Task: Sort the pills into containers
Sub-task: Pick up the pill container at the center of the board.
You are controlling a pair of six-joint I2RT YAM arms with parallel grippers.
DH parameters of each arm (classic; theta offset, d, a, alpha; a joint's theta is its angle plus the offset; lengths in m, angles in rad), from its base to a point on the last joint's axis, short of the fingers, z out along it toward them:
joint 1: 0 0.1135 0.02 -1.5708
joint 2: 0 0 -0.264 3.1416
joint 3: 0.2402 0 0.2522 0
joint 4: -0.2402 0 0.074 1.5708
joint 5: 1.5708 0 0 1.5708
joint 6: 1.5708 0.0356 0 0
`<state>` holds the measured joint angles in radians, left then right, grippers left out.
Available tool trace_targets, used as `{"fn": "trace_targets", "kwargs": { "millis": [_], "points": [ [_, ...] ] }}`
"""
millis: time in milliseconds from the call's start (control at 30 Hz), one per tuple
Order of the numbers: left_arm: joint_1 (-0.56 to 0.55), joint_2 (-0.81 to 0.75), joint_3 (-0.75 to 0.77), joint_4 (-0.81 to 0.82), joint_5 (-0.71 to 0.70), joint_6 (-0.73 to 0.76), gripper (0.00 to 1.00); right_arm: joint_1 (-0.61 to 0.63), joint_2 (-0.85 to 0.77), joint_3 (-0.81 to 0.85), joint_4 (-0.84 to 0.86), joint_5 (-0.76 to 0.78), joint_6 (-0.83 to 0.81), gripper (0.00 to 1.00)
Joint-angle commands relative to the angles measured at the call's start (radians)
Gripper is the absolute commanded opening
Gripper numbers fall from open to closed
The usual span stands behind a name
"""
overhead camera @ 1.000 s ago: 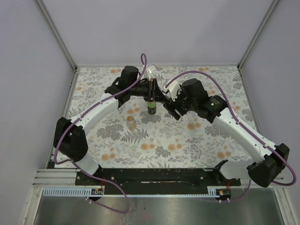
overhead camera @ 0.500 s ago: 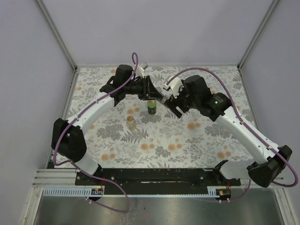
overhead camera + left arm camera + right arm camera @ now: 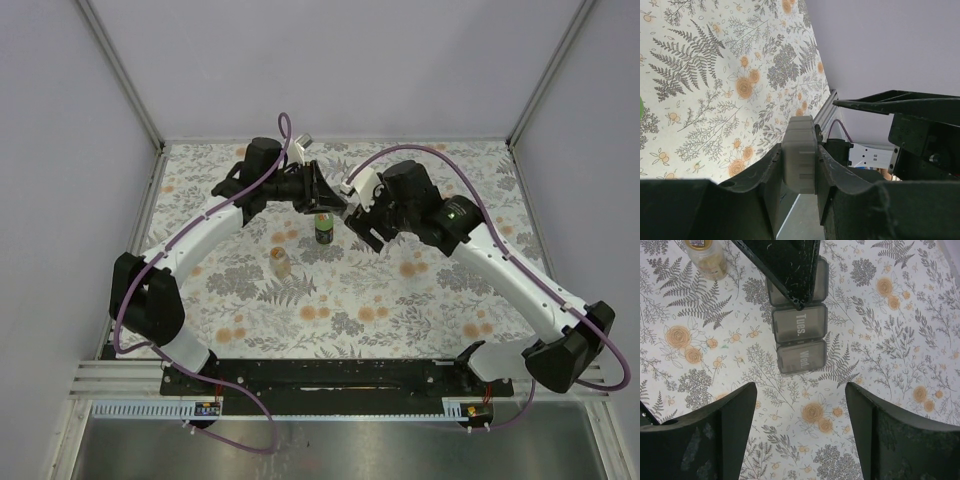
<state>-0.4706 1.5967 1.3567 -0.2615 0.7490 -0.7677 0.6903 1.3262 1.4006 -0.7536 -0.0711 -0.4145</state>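
A grey weekly pill organizer [image 3: 799,160] is clamped between my left gripper's [image 3: 799,140] fingers, held above the floral table. From the right wrist camera its "Tues." and "Wed." compartments [image 3: 799,340] show lids closed, under the left gripper's black finger [image 3: 785,265]. My right gripper [image 3: 800,389] hovers open over the table just in front of the organizer's end, holding nothing. In the top view the left gripper [image 3: 328,200] is just above a green bottle [image 3: 324,230], and the right gripper [image 3: 362,228] is to its right. No loose pills are in view.
A small clear bottle with tan contents [image 3: 281,262] stands left of the green one, also seen as the bottle [image 3: 705,257] at the right wrist view's top left. Grey walls and metal rails [image 3: 150,130] enclose the table.
The left wrist has swung back and left a little, still gripping the organizer. The right gripper is still wide open and has barely moved.
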Motion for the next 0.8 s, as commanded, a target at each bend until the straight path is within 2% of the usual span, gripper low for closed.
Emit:
{"fn": "trace_targets", "kwargs": {
  "millis": [0, 333, 767],
  "points": [
    [0.000, -0.047, -0.004, 0.050, 0.013, -0.036, 0.00, 0.018, 0.027, 0.018, 0.026, -0.026, 0.002, 0.79],
    [0.000, -0.058, -0.030, 0.082, 0.041, -0.059, 0.00, 0.021, 0.070, 0.018, 0.062, -0.016, -0.003, 0.73],
    [-0.002, -0.067, -0.056, 0.114, 0.070, -0.053, 0.00, 0.020, 0.088, 0.028, 0.053, -0.038, -0.006, 0.49]
  ]
}}
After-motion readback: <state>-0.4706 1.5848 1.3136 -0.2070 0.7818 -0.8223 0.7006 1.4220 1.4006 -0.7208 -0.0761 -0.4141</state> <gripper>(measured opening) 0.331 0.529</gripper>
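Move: The pill container is held out from the left fingers. Its middle is about 4 cm left of the right hand, 1 cm forward and 2 cm below; from the left hand it is some 2 cm to the right, 1 cm forward and 1 cm down. On the table, roughly 14 cm below the right hand, the green-lidded bottle stands about 6 cm forward and 7 cm left, and the amber bottle some 16 cm left and 2 cm back. The right fingers close from wide to about half open and pinch the free "Wed." end of the pill container by its two long sides. The hand gets there by sinking about 3 cm while easing left and slightly forward, its slant barely changing. The left hand keeps its grip on the other end, almost still. ##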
